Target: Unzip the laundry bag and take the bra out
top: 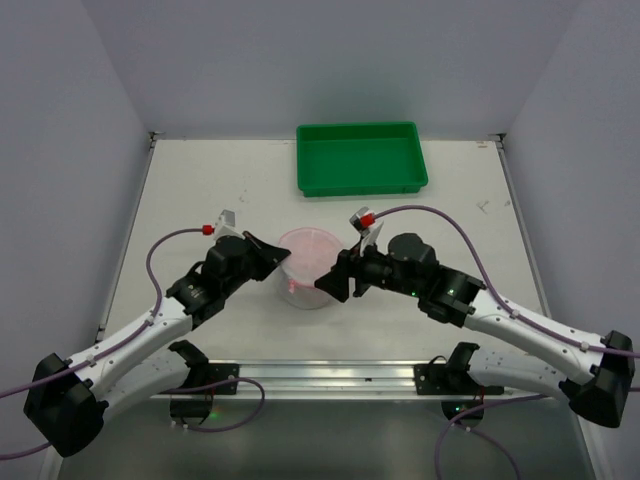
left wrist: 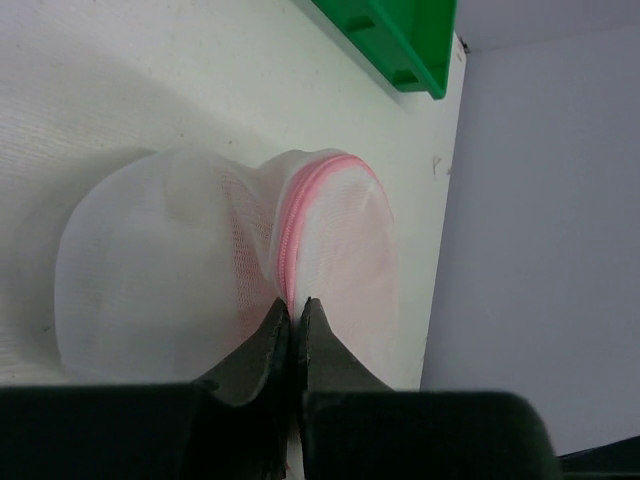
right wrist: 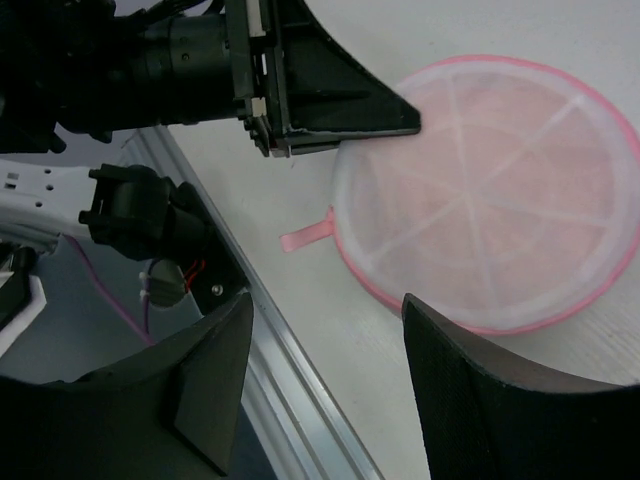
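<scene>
The laundry bag, a round white mesh pouch with pink zipper trim, lies on the table between my two grippers. My left gripper is shut, pinching the bag's pink zipper rim at its left side. In the right wrist view the bag's flat round face shows, with a pink ribbon tab sticking out toward the table's near edge. My right gripper stands open just in front of the bag, nothing between its fingers. The bra is hidden; only a pink tint shows through the mesh.
A green tray sits at the back of the table, also seen in the left wrist view as the green tray. The aluminium rail along the near table edge lies nearer to me than my right gripper. White walls enclose the table.
</scene>
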You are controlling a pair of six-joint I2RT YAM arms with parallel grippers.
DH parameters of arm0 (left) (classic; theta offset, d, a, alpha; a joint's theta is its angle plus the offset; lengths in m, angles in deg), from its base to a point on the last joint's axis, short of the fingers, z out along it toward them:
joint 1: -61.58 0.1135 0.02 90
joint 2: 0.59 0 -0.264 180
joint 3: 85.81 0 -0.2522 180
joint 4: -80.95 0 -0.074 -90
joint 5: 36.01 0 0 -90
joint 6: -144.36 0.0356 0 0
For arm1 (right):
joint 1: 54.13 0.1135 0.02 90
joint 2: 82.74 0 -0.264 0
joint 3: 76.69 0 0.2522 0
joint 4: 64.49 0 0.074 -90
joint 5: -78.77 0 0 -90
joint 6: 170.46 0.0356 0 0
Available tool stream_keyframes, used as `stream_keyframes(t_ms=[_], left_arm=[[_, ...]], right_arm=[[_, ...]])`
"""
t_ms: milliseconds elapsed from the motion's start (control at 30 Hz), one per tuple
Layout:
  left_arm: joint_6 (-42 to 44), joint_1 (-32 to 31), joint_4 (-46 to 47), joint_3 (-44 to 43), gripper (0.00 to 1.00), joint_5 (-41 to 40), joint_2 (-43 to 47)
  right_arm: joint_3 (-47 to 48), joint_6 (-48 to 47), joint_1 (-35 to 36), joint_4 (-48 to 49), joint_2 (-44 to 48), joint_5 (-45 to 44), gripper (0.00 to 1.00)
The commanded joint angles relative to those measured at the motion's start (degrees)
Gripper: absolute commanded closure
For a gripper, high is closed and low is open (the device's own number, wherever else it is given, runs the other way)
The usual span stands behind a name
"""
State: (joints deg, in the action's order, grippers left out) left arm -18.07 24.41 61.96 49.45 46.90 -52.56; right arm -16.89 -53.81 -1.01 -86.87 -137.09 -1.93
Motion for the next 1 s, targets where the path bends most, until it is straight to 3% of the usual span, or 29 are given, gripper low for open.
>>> stream_keyframes(t_ms=[0, 167, 300, 533, 700, 800, 833, 967], left_arm=[[-5.2, -0.4, 0.8, 0.1, 1.0, -6.5, -0.1], [-4.9, -0.4, 0.0, 2.1, 1.0, -6.2, 1.2], [-6.3, -0.4, -0.6, 5.9, 1.0, -6.3, 4.6], [-5.6, -0.4, 2.7, 11.4, 1.0, -3.7, 7.0], [-0.5, -0.4, 3.2, 11.6, 0.76, 1.6, 7.3], [1.8, -0.4, 2.9, 12.1, 0.55, 4.5, 8.0], [3.3, -0.4, 2.9, 12.1, 0.44, 5.4, 8.3], [10.1, -0.3, -0.4, 9.2, 0.18, 5.5, 8.5]], right_arm=[[2.4, 2.7, 5.3, 8.3, -6.0, -9.0, 0.37], [2.2, 7.6, 8.0, 11.0, -13.0, -11.7, 0.39], [-1.2, 15.0, 8.0, 11.0, -12.9, -14.5, 0.38], [-5.1, 18.9, 5.9, 10.5, -14.4, -14.3, 0.35], [-7.1, 16.0, 1.6, 11.5, -13.0, -12.3, 0.34], [-7.2, 12.8, -2.2, 11.9, -13.6, -8.8, 0.34], [-6.9, 12.0, -3.4, 11.9, -14.3, -7.6, 0.34], [-6.1, 7.5, -3.8, 12.4, -15.4, -7.4, 0.34]])
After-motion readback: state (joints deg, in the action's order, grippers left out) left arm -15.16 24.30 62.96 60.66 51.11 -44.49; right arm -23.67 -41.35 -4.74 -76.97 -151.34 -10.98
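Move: The laundry bag stands with its pink-edged top held at the left rim by the shut left fingers; its middle is about 6 cm right of that hand, level with it fore and aft, and 8 cm lower. From the right hand it lies some 8 cm ahead, 6 cm left and 16 cm down. The pink zip tab hangs about 10 cm left of the right hand, 3 cm ahead and 14 cm down. The green bin is roughly 42 cm ahead of that hand, 8 cm right, 20 cm down. The laundry bag's rim, still pinched in the left fingers, is lowered about 5 cm, drawn back and slightly right; then those fingers open wide and let go of it. The right hand sinks some 10 cm towards the bag's right side, first swinging left, then back right and forward, tipping its partly open fingers down and turning clockwise about 15 degrees; whether they touch cannot be seen. ##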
